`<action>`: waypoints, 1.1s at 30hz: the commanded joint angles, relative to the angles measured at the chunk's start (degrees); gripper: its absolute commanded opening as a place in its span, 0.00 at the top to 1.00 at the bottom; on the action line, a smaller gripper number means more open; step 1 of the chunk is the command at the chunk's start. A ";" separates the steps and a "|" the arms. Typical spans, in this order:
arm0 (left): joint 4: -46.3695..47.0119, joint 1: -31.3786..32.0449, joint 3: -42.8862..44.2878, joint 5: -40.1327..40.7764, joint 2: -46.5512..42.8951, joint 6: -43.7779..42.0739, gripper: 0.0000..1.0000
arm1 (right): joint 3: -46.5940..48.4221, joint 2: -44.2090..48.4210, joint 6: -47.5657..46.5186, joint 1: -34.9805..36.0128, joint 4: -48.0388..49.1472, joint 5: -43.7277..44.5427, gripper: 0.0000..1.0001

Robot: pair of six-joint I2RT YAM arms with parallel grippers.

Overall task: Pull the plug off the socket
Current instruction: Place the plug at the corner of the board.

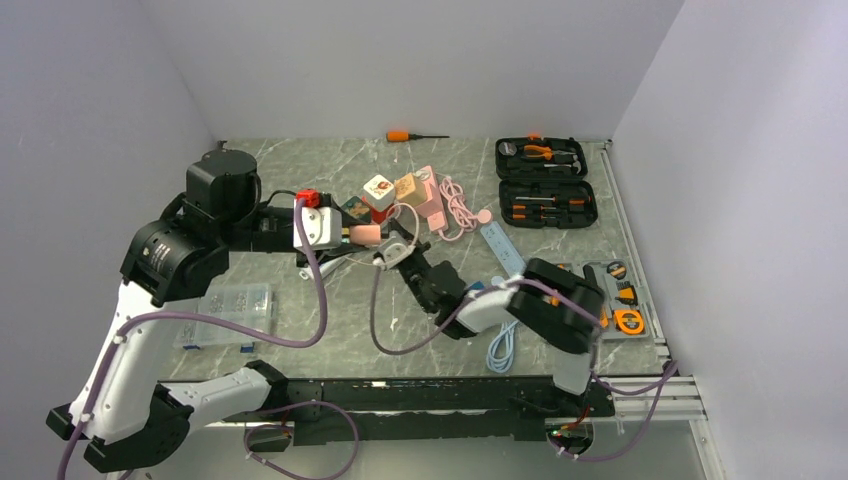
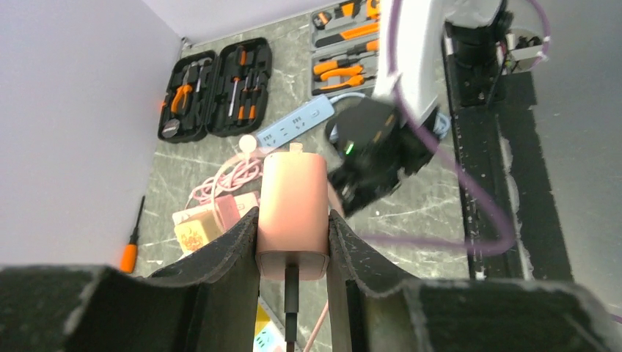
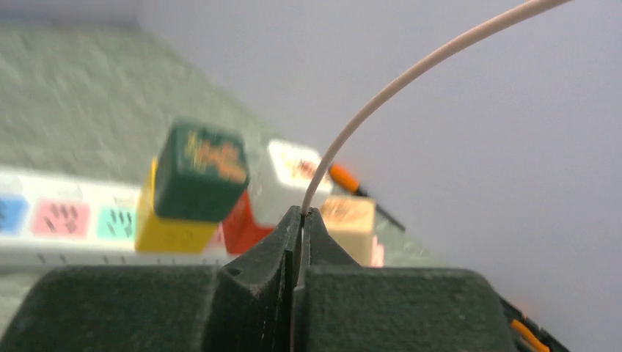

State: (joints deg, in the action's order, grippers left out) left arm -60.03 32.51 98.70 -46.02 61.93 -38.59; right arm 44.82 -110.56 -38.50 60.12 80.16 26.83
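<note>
My left gripper (image 2: 293,216) is shut on a pink block-shaped socket (image 2: 293,192), one finger pressed against each side. A dark plug (image 2: 291,290) sits in the block's near end face. In the top view the left gripper (image 1: 357,236) holds the socket (image 1: 367,234) above the middle of the table. My right gripper (image 1: 393,258) is just to its right. In the right wrist view the right gripper (image 3: 301,214) is shut on a thin whitish cable (image 3: 381,88), which arcs up and away to the right. Where that cable ends is hidden.
Coloured cube adapters (image 1: 380,190) stand on a white power strip (image 3: 66,220) behind the grippers. A pink coiled cord (image 1: 455,205), a blue power strip (image 1: 500,245), two open tool cases (image 1: 545,180), an orange screwdriver (image 1: 400,135) and a clear box (image 1: 225,315) lie around.
</note>
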 commanded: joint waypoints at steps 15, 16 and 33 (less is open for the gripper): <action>13.98 0.36 -6.89 8.50 -4.10 -0.42 1.00 | -5.51 56.51 16.33 12.35 -34.75 -3.67 1.00; 14.35 0.34 -6.69 8.59 -4.06 -0.39 1.00 | -5.45 58.60 16.36 12.98 -35.98 -3.45 1.00; 15.15 6.18 -7.44 7.59 5.72 2.73 0.95 | -7.52 68.03 16.63 16.26 -57.18 31.12 1.00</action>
State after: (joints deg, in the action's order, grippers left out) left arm -44.16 36.05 91.13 -38.13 63.33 -36.18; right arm 38.00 -41.60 -24.40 76.05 30.61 40.58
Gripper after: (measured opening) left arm 0.364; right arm 0.010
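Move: The left gripper already holds the pink plug, its middle about 2 cm right of the hand point and 1 cm below. From the right gripper, shut on the plug's cord, that plug is some 19 cm back, 4 cm left and 24 cm up. The blue cube lies 11 cm back, 17 cm right and 16 cm below the right hand; the wooden block stands 17 cm ahead, 2 cm right and 11 cm below it. Keep the right fingers shut on the cord and swing that gripper up about 24 cm while drawing it back and right, its left side rolling up nearly 30 degrees; finish by easing forward, down and farther right, high over the blue cube. Keep the left grip on the plug and shift it some 4 cm forward, then about 3 cm right, dipping at the end. ##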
